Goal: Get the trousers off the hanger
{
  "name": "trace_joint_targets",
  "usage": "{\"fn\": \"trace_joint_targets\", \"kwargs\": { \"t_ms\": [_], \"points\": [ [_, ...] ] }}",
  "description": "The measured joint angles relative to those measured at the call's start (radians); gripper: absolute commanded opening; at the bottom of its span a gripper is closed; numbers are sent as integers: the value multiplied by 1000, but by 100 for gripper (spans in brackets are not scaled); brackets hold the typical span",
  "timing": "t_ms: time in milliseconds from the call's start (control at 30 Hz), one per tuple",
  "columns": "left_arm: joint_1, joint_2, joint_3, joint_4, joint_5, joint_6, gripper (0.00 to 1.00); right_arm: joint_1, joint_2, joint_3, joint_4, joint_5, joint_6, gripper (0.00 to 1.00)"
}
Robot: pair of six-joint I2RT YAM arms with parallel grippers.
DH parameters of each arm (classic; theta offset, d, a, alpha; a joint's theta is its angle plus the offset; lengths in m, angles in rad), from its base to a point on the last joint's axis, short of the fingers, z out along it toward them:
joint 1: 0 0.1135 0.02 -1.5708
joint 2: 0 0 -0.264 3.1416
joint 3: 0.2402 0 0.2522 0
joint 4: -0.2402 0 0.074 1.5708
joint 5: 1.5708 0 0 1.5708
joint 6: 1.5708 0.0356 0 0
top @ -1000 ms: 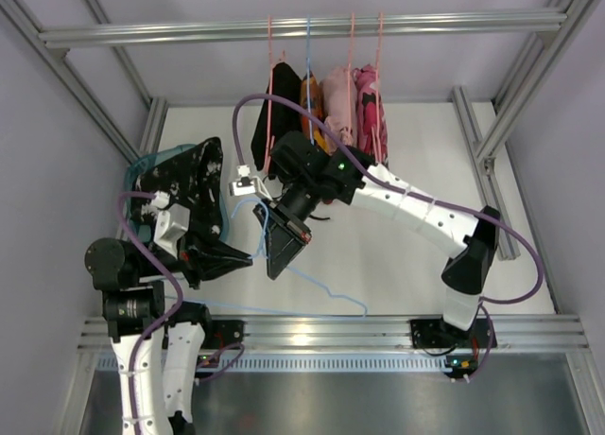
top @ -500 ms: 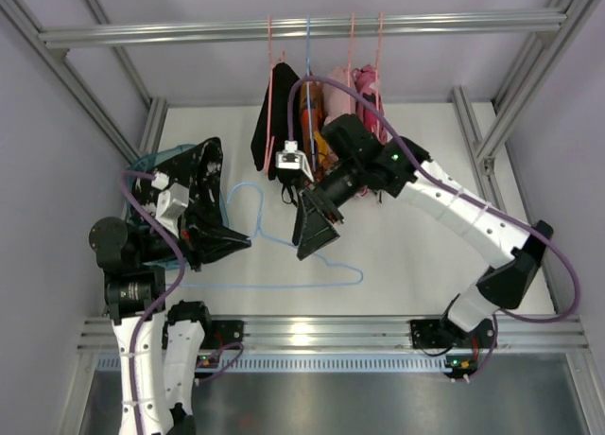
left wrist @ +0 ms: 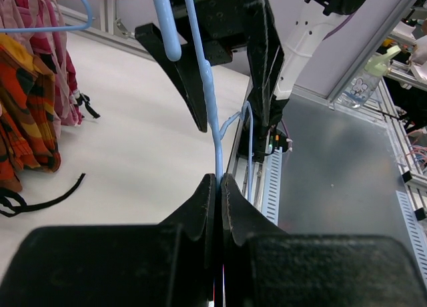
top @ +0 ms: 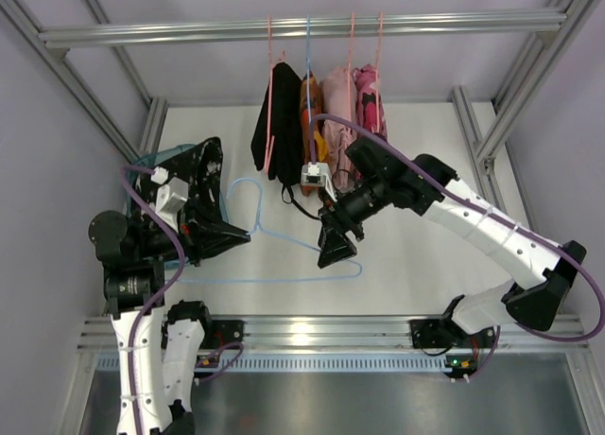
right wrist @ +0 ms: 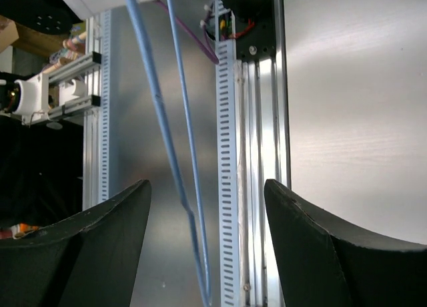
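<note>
The black speckled trousers (top: 194, 175) lie heaped at the left, off any hanger. The plain black trousers (top: 277, 113) hang from a pink hanger on the rail, their straps (left wrist: 40, 200) dangling to the table. My left gripper (top: 244, 234) is shut on the wire of a bare blue hanger (top: 284, 280), as the left wrist view (left wrist: 219, 178) shows. My right gripper (top: 338, 249) is open and empty over the hanger's right end. In the right wrist view the hanger's wires (right wrist: 190, 207) run between my right gripper's (right wrist: 207, 187) spread fingers without touching them.
A teal basket (top: 149, 163) sits under the speckled trousers. Orange and pink garments (top: 340, 104) hang on the rail (top: 302, 26) beside the black ones. Aluminium frame posts stand at both sides. The front rail (top: 321, 333) runs along the near edge.
My right arm has swung right and toward the near edge, from beside the hanger's neck to over its right end. My left gripper has kept its hold, barely moving.
</note>
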Motion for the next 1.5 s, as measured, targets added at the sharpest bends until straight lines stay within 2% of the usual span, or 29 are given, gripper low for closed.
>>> {"fn": "trace_joint_targets", "kwargs": {
  "t_ms": [133,233,267,367,400,433,567,633,667,767,800,1000,1233,1367,1500],
  "points": [
    [0,8,8,0,0,0,0,0,-3,-38,-14,30,-25,62],
    [0,8,8,-1,0,0,0,0,-3,-37,-17,28,-42,46],
    [0,9,8,-1,0,-1,0,0,-3,-37,-19,26,-48,33],
    [0,12,8,-2,-1,-2,0,0,-3,-36,-23,19,-57,18],
    [0,14,8,-2,-1,-2,0,0,-3,-36,-24,14,-60,7],
    [0,18,8,-2,-1,-4,0,0,-3,-36,-25,8,-62,0],
    [3,33,9,-9,-12,-7,0,0,-5,-36,-27,-25,-82,0],
    [3,34,10,-12,-19,-8,19,-1,-5,-36,-27,-27,-84,0],
    [3,32,9,-12,-25,-9,41,-2,-5,-35,-26,-28,-86,0],
    [3,24,12,-13,-54,-25,78,-13,-8,-35,-29,-27,-84,0],
    [3,20,14,-14,-67,-27,87,-25,-9,-35,-29,-25,-82,0],
    [3,-27,46,-46,-232,-88,93,-72,-82,-57,-15,-5,-81,0],
    [3,-29,235,-36,-501,-202,98,-85,-307,-185,-15,56,-101,0],
    [3,-17,318,5,-655,-285,98,-174,-413,-195,-40,94,-127,0],
    [3,15,340,42,-749,-320,98,-285,-532,-192,-54,126,-138,0]
  ]
}}
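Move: The bare blue hanger is already pinched near its neck by my left hand. The stretch of its right shoulder that I want lies between my open right fingers, some 2 cm below that hand and 1 cm to its right; from my left hand it is about 14 cm right, 3 cm back, near level. The black garment on the rail hangs 24 cm ahead and 9 cm left of my right hand, slightly lower. The trousers in the bin lie roughly 18 cm left, 8 cm ahead and 30 cm below my left hand. I dip my right hand just under 2 cm over the hanger's shoulder wire and pinch it shut while my left still holds near the neck. Then my left fingers open wide, let go and rise about 16 cm, drifting left and swinging some 35 degrees counter-clockwise, as my right hand draws the hanger about 11 cm right, then upward too, turning clockwise. ##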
